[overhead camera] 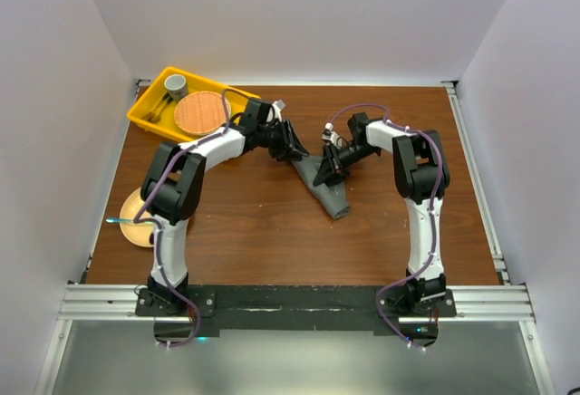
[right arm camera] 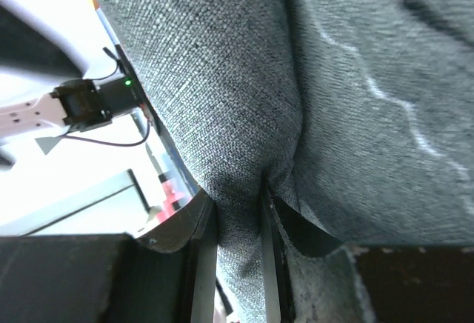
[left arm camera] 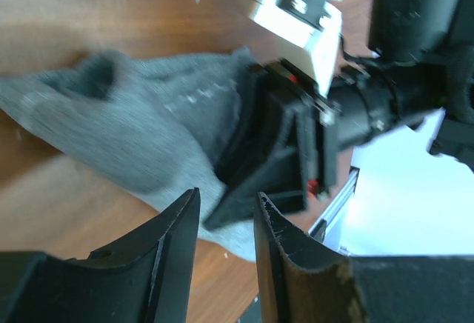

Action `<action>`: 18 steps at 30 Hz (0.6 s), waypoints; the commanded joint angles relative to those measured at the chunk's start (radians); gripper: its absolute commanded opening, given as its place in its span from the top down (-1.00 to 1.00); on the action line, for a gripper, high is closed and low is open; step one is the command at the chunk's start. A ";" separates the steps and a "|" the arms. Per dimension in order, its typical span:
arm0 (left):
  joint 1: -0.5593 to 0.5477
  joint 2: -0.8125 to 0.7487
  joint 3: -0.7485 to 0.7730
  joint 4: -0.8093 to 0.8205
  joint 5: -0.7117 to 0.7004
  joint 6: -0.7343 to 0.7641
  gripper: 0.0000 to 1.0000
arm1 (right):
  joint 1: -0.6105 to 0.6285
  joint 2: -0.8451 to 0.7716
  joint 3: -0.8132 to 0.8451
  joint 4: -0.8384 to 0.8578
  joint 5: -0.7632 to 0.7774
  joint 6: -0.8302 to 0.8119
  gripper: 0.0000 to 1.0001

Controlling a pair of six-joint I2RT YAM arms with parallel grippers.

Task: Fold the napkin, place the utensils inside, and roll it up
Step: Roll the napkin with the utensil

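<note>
The napkin (overhead camera: 328, 192) is a grey-green cloth bunched into a long lump in the middle of the wooden table. My right gripper (overhead camera: 330, 168) is shut on a fold at its upper end; in the right wrist view the cloth (right arm camera: 244, 101) fills the middle and right of the frame, and the gripper (right arm camera: 238, 212) pinches a ridge of it. My left gripper (overhead camera: 295, 149) hovers just left of that end. Its jaws (left arm camera: 226, 204) stand open with nothing between them, and the napkin (left arm camera: 148, 138) lies beyond. A thin teal-tipped utensil (overhead camera: 116, 221) rests by the pale plate (overhead camera: 138, 214).
A yellow tray (overhead camera: 152, 96) at the back left holds a grey cup (overhead camera: 175, 85), a round wooden plate (overhead camera: 201, 112) and some grey items. The right arm's black wrist (left arm camera: 400, 93) sits close in front of the left gripper. White walls enclose the table.
</note>
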 commanded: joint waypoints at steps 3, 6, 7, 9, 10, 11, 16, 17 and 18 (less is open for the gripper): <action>0.003 0.112 0.114 0.093 0.006 -0.049 0.21 | -0.045 0.061 0.043 -0.092 0.065 -0.053 0.41; 0.005 0.162 0.154 0.094 0.000 -0.058 0.23 | -0.050 0.061 0.050 -0.095 0.068 -0.054 0.35; 0.005 0.181 0.169 0.096 -0.003 -0.060 0.23 | -0.048 0.060 0.050 -0.097 0.070 -0.053 0.32; 0.005 0.197 0.182 0.099 -0.003 -0.066 0.24 | -0.048 0.042 0.055 -0.101 0.114 -0.050 0.21; 0.005 0.209 0.191 0.097 -0.007 -0.066 0.24 | -0.050 0.031 0.057 -0.103 0.134 -0.047 0.17; 0.006 0.214 0.193 0.093 -0.011 -0.066 0.24 | -0.048 0.020 0.067 -0.107 0.165 -0.042 0.08; 0.014 0.243 0.196 0.081 -0.018 -0.055 0.25 | -0.048 -0.095 0.113 -0.167 0.376 -0.050 -0.94; 0.019 0.246 0.194 0.079 -0.020 -0.055 0.25 | -0.045 -0.121 0.110 -0.169 0.389 -0.053 -0.96; 0.020 0.251 0.191 0.081 -0.020 -0.054 0.25 | -0.045 -0.144 0.106 -0.178 0.410 -0.053 -0.96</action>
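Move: The right hand already grips the rolled napkin close to its middle, which lies practically at its fingertips. From the left hand, the napkin's middle is about 6 cm back, 5 cm to the right and 7 cm lower; the roll runs from near that hand back and to the right. The yellow tray's middle is about 27 cm left of the left hand and 11 cm farther out, and the orange disc in it about 24 cm left and 10 cm farther out. Forward and down together, about 4 cm each and slightly to the right, the left hand comes down to the roll's far-left end, fingers still part open. The right hand slides some 3 cm to the right while its fingers open from a narrow grip to nearly full width, releasing the roll between them, and it starts to rise right at the end. ##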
